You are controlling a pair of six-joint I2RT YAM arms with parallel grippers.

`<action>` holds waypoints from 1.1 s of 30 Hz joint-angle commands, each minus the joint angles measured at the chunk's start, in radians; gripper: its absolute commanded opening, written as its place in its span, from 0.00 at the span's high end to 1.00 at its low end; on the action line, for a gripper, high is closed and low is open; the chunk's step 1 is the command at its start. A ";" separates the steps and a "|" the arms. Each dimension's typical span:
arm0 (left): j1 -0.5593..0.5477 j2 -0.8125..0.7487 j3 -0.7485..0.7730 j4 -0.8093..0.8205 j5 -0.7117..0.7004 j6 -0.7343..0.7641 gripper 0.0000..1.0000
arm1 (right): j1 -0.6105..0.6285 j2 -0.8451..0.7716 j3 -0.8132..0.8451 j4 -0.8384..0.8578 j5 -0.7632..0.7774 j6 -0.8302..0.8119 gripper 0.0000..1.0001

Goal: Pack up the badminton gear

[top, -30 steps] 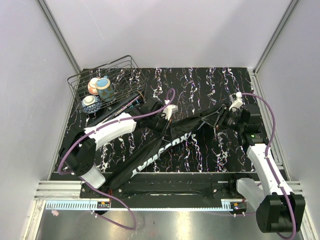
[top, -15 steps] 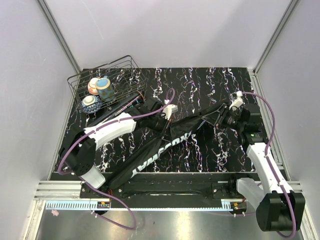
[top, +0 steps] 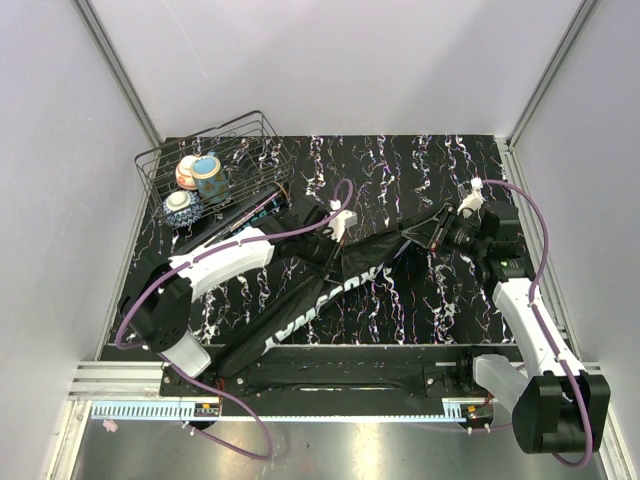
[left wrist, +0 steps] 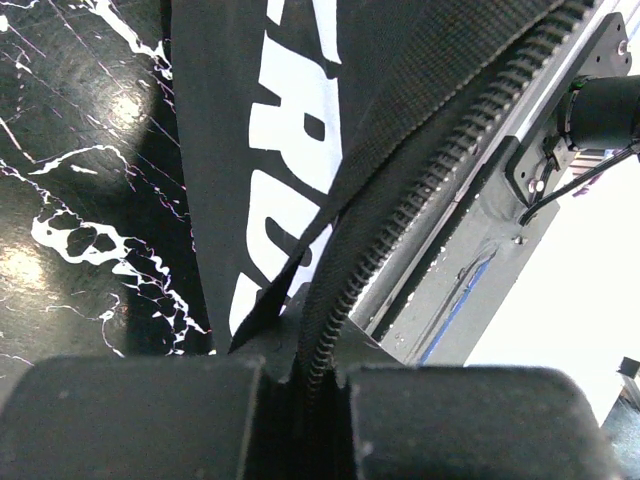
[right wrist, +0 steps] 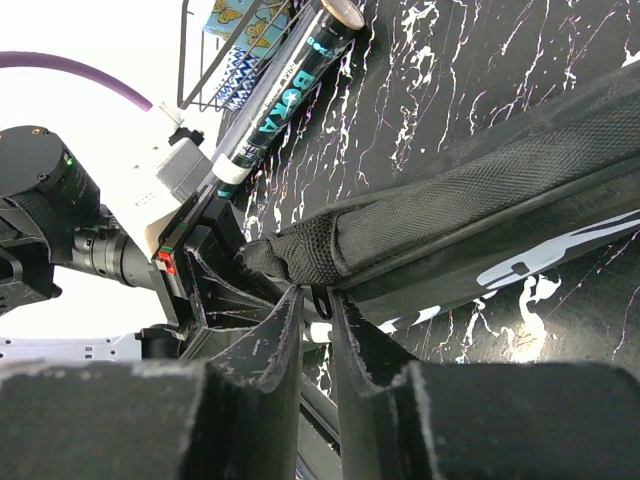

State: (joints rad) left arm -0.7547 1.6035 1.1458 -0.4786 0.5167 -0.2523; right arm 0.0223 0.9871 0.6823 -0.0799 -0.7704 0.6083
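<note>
The black "CROSSWAY" bag [top: 320,300] lies diagonally across the table, wide end near the front left and narrow end at the right. My left gripper [left wrist: 305,365] is shut on the bag's zipper edge [left wrist: 400,200], near the bag's middle [top: 335,228]. At the narrow end is my right gripper [right wrist: 318,295] [top: 440,232]. Its fingers stand a narrow gap apart, with the small black zipper pull [right wrist: 322,300] between them under the bag's padded end [right wrist: 300,255]. A long black tube [right wrist: 285,80] [top: 245,212] lies against the basket.
A black wire basket [top: 160,160] holding two patterned bowls [top: 207,172] and a patterned mug stands at the back left. The left arm [top: 215,262] reaches around behind the bag's wide part. Metal rails [top: 330,375] run along the table's near edge.
My right gripper has crept a little further from me along the bag's narrow end, and its fingers have drawn closer together around the zipper pull. The left gripper has kept its hold.
</note>
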 commanded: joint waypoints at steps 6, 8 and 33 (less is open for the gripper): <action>-0.011 -0.051 0.034 0.003 -0.014 0.012 1.00 | 0.001 0.008 0.045 -0.001 0.023 -0.001 1.00; -0.009 -0.050 0.040 0.008 -0.012 0.004 1.00 | 0.001 0.016 0.039 0.014 0.010 0.005 1.00; 0.009 -0.132 0.011 0.078 -0.047 -0.084 0.43 | 0.312 0.062 -0.165 0.296 0.135 0.147 1.00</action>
State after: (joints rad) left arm -0.7750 1.5768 1.1660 -0.4892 0.4442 -0.3107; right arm 0.3229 1.0477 0.4789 0.2440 -0.6270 0.8108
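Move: The bag's zip pull, a small dark loop, sits right at the right hand's fingertips, about 1 cm ahead and 1 cm to the left. From that hand the bag's near tail lies some 38 cm left, 26 cm back and lower, and the shuttlecock tube about 37 cm left, 5 cm ahead and 13 cm below. The left hand already grips the zip edge, with the pull about 14 cm to its right, 6 cm ahead and 8 cm above. The right fingers shut on the zip pull, then after a short hold tug it quickly towards the left hand, about 7 cm to the left with some 4 cm down and 3 cm back, and stay there closed. The left hand keeps its place and holds the zip edge as a counter-hold, then opens to about half around it once the pull is done. ##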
